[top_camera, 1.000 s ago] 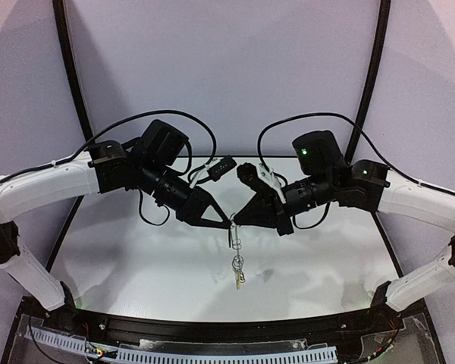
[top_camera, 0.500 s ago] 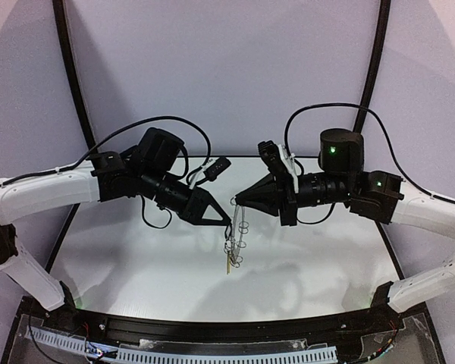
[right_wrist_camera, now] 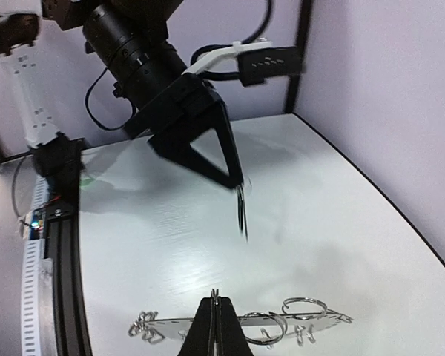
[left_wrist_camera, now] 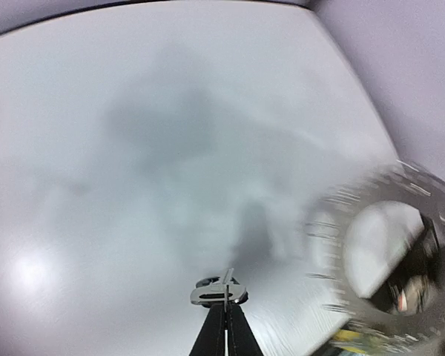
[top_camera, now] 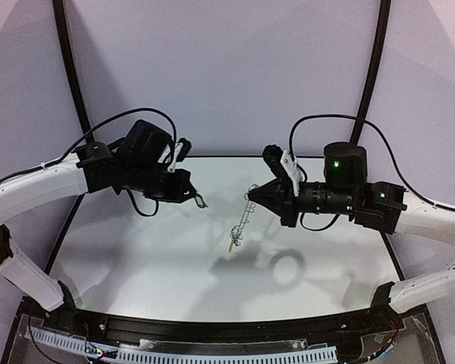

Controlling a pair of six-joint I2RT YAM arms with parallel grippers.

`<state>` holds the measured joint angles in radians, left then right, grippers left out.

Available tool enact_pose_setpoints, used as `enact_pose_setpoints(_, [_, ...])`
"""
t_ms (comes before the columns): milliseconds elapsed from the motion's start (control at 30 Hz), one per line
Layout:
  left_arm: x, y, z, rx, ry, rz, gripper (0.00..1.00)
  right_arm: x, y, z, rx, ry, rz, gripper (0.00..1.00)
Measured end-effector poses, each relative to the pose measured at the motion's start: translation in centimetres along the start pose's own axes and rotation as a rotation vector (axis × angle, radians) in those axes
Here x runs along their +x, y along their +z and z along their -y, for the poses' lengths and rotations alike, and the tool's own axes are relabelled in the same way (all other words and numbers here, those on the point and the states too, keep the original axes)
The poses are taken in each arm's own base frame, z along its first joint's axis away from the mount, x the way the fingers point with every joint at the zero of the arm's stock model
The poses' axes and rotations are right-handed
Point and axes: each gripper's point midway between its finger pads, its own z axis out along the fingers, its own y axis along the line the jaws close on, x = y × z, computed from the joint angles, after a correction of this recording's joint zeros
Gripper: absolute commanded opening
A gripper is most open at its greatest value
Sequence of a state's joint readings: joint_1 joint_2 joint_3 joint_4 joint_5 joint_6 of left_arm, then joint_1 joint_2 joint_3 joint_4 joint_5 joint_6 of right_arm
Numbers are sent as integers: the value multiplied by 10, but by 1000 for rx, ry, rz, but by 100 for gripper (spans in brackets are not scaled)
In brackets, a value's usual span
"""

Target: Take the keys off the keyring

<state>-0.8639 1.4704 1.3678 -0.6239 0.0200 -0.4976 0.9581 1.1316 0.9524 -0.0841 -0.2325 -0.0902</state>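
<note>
My left gripper [top_camera: 201,203] is shut on a tiny key [left_wrist_camera: 216,294], silver with a slotted head and a dark part behind it. In the right wrist view this key [right_wrist_camera: 242,211] dangles from the left fingertips, clear of the keyring. My right gripper [top_camera: 252,196] is shut on the rim of the keyring [top_camera: 243,216], a flat grey hoop fringed with wire loops that hangs above the table. In the right wrist view the keyring [right_wrist_camera: 171,320] lies edge-on across the shut fingers. A small yellow-headed key [top_camera: 231,244] hangs at its lowest point. The keyring [left_wrist_camera: 334,245] is a blur at the right of the left wrist view.
The white table [top_camera: 136,258] lies under both arms, with purple walls behind and a black frame around it. A cable tray [top_camera: 212,353] runs along the near edge. The two gripper tips hang about a hand's width apart above the table's middle.
The left gripper has pulled back to the left, off the keyring, with the small key in it. The right gripper has levelled out, and the keyring now hangs from it alone.
</note>
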Motion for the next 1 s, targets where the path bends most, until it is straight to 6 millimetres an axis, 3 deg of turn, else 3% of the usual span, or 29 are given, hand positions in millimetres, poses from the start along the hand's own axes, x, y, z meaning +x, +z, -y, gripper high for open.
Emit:
enact_pose_setpoints(33, [-1, 0, -7, -26, -17, 4, 1, 0, -1, 1, 9, 3, -2, 0])
enact_pose_setpoints(67, [-3, 2, -39, -129, -97, 17, 1, 3, -4, 8, 51, 18, -12, 0])
enact_pose_setpoints(100, [-1, 3, -57, -186, -139, 18, 1, 5, -6, 11, 76, 27, -19, 0])
enact_pose_setpoints(133, [7, 3, -89, -287, -217, 13, 1, 8, -9, 17, 112, 41, -27, 0])
enact_pose_setpoints(233, [30, 5, -140, -470, -331, -20, 1, 15, -13, 29, 188, 61, -52, 0])
enact_pose_setpoints(333, [60, 9, -169, -606, -400, -86, 8, 22, -16, 38, 245, 75, -81, 0])
enact_pose_setpoints(367, [65, 10, -173, -629, -410, -103, 16, 23, -16, 39, 253, 78, -87, 0])
enact_pose_setpoints(467, [86, 17, -189, -719, -456, -162, 19, 27, -18, 43, 278, 95, -101, 0])
enact_pose_setpoints(600, [104, 24, -198, -777, -464, -231, 27, 28, -18, 45, 291, 101, -103, 0])
enact_pose_setpoints(667, [107, 25, -199, -787, -463, -250, 48, 28, -19, 45, 293, 102, -104, 0])
enact_pose_setpoints(733, [104, 26, -195, -766, -462, -253, 78, 29, -19, 45, 293, 102, -108, 0])
enact_pose_setpoints(800, [98, 29, -186, -707, -439, -256, 90, 30, -19, 45, 296, 106, -110, 0])
enact_pose_setpoints(833, [95, 31, -180, -665, -432, -255, 97, 30, -19, 46, 297, 108, -110, 0])
enact_pose_setpoints(900, [85, 37, -162, -544, -407, -241, 99, 31, -18, 46, 298, 116, -113, 0])
enact_pose_setpoints(933, [73, 42, -132, -371, -358, -218, 99, 33, -18, 46, 299, 126, -122, 0])
enact_pose_setpoints(967, [70, 42, -122, -319, -340, -214, 99, 34, -18, 46, 299, 129, -127, 0])
enact_pose_setpoints(1000, [65, 41, -96, -200, -285, -207, 99, 36, -17, 45, 299, 138, -134, 0])
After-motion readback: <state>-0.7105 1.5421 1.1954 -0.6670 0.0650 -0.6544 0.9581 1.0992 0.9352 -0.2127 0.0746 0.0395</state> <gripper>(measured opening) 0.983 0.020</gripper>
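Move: The left fingers already hold the key, freed from the keyring. Its drop spot is bare table about 15 cm to this hand's left, 3 cm farther out and some 24 cm below; the keyring hangs roughly 10 cm to the hand's right, 6 cm nearer the base and about level. The ring hangs from the right fingertips, its middle some 6 cm below that hand and 2 cm left; the key lies about 10 cm left of the right hand, 6 cm ahead and 7 cm lower. Still pinching the key, the left hand swings some 16 cm left and as far down to the bare table, wrist turning counter-clockwise until the fingers point nearly straight down, and lets go. With fingers spreading wide it then rises about 5 cm and heads back right some 10 cm, unwinding the wrist. The right hand keeps its grip on the keyring and eases about 5 cm right and forward, sinking slightly and turning some 20 degrees clockwise, then all but stops. ##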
